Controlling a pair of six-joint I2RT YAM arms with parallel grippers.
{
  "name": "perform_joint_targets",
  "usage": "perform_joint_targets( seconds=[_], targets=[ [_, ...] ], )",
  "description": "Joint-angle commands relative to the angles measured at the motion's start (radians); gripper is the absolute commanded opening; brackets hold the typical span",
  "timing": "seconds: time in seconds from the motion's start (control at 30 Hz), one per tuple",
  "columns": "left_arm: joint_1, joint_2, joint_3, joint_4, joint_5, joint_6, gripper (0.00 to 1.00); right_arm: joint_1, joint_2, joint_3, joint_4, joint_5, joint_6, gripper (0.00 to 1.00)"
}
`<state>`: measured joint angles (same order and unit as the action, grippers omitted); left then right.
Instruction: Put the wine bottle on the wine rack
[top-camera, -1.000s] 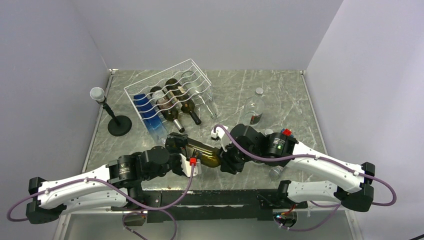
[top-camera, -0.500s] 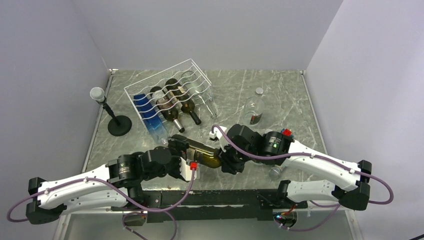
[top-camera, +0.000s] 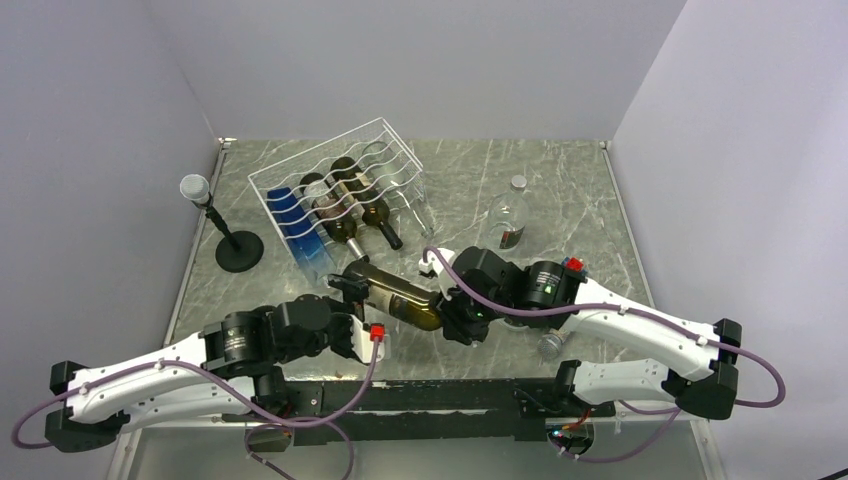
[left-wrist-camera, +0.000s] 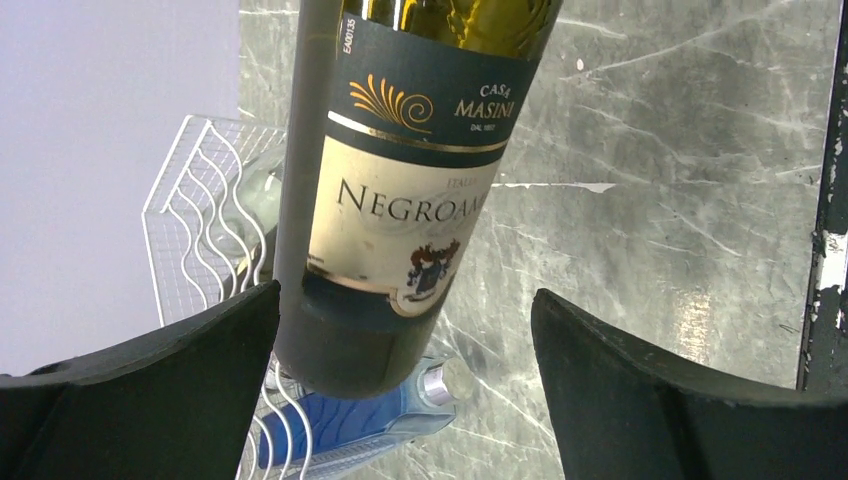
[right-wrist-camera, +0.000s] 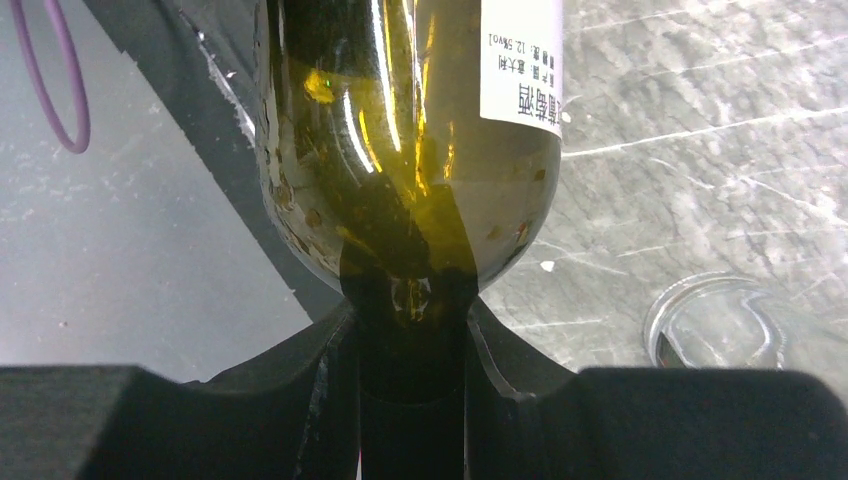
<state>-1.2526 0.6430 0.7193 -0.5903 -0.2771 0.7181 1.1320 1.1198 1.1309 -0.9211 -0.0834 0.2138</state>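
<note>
A dark green wine bottle (top-camera: 392, 296) with a black and cream label (left-wrist-camera: 405, 190) hangs tilted above the table, its base toward the white wire wine rack (top-camera: 262, 185). My right gripper (top-camera: 452, 312) is shut on the bottle's neck (right-wrist-camera: 410, 330). My left gripper (top-camera: 345, 305) is open; in the left wrist view its fingers (left-wrist-camera: 140, 390) stand wide on either side of the bottle's base, apart from it. The rack (left-wrist-camera: 200, 220) holds a blue bottle (top-camera: 295, 225) and two dark bottles (top-camera: 350, 200).
A black round-based microphone stand (top-camera: 238, 250) stands left of the rack. A clear bottle (top-camera: 512, 220) stands upright at the back right. Another clear bottle (top-camera: 552, 345) lies under the right arm and also shows in the right wrist view (right-wrist-camera: 720, 325).
My left arm has drawn back toward the near left, away from the bottle. My right gripper has held the bottle in about the same place.
</note>
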Motion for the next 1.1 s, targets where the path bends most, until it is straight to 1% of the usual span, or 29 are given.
perform_joint_targets(
  seconds=[0.0, 0.2, 0.33, 0.4, 0.47, 0.53, 0.57, 0.67, 0.77, 0.87, 0.97, 1.07],
  targets=[
    [0.002, -0.050, 0.036, 0.042, 0.015, -0.022, 0.99, -0.003, -0.032, 0.106, 0.122, 0.105, 0.022, 0.00],
    [0.002, -0.114, 0.076, 0.026, 0.002, -0.029, 0.99, -0.014, -0.013, 0.135, 0.133, 0.191, 0.032, 0.00],
    [0.002, -0.159, 0.076, 0.084, -0.024, -0.076, 0.99, -0.039, 0.019, 0.169, 0.172, 0.271, 0.033, 0.00],
    [0.002, -0.177, 0.077, 0.149, -0.059, -0.167, 0.99, -0.068, 0.046, 0.192, 0.209, 0.297, 0.024, 0.00],
    [0.002, -0.187, 0.099, 0.215, -0.112, -0.352, 0.99, -0.108, 0.078, 0.211, 0.272, 0.298, 0.003, 0.00],
    [0.002, -0.175, 0.146, 0.223, -0.179, -0.511, 0.99, -0.177, 0.125, 0.242, 0.325, 0.283, -0.009, 0.00],
    [0.002, -0.167, 0.162, 0.215, -0.206, -0.549, 0.99, -0.204, 0.150, 0.259, 0.354, 0.283, -0.016, 0.00],
    [0.002, -0.138, 0.181, 0.203, -0.260, -0.612, 0.99, -0.276, 0.231, 0.299, 0.476, 0.276, -0.030, 0.00],
    [0.002, -0.126, 0.176, 0.230, -0.330, -0.701, 0.99, -0.306, 0.335, 0.364, 0.547, 0.301, -0.045, 0.00],
    [0.002, -0.124, 0.171, 0.248, -0.310, -0.808, 0.99, -0.333, 0.442, 0.447, 0.585, 0.329, -0.048, 0.00],
    [0.002, -0.127, 0.161, 0.262, -0.328, -0.835, 0.99, -0.364, 0.551, 0.512, 0.611, 0.318, -0.034, 0.00],
    [0.002, -0.141, 0.152, 0.279, -0.395, -0.855, 0.99, -0.384, 0.642, 0.567, 0.625, 0.315, -0.047, 0.00]
  ],
)
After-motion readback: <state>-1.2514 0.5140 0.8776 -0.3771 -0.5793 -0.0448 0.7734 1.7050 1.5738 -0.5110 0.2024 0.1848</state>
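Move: The right part of the wine rack lies about 37 cm ahead of the right hand, 12 cm left and 10 cm below. Under it the clear bottle lies some 35 cm ahead, 12 cm left; the dark wine bottle, about 32 cm ahead and 21 cm left. The standing clear bottle is 28 cm ahead, 13 cm right. From the left hand, that part of the rack is about 32 cm ahead, 6 cm right, 11 cm below. Forward in a quickening sweep of about 27 cm, with a little left and a slight rise, the right hand carries the wine bottle by its neck towards the right part of the rack. It turns some 30 degrees clockwise, tipping the bottle's base end upward. The left hand, still open and empty, rises about 13 cm while its fingers swing up and round towards forward. ##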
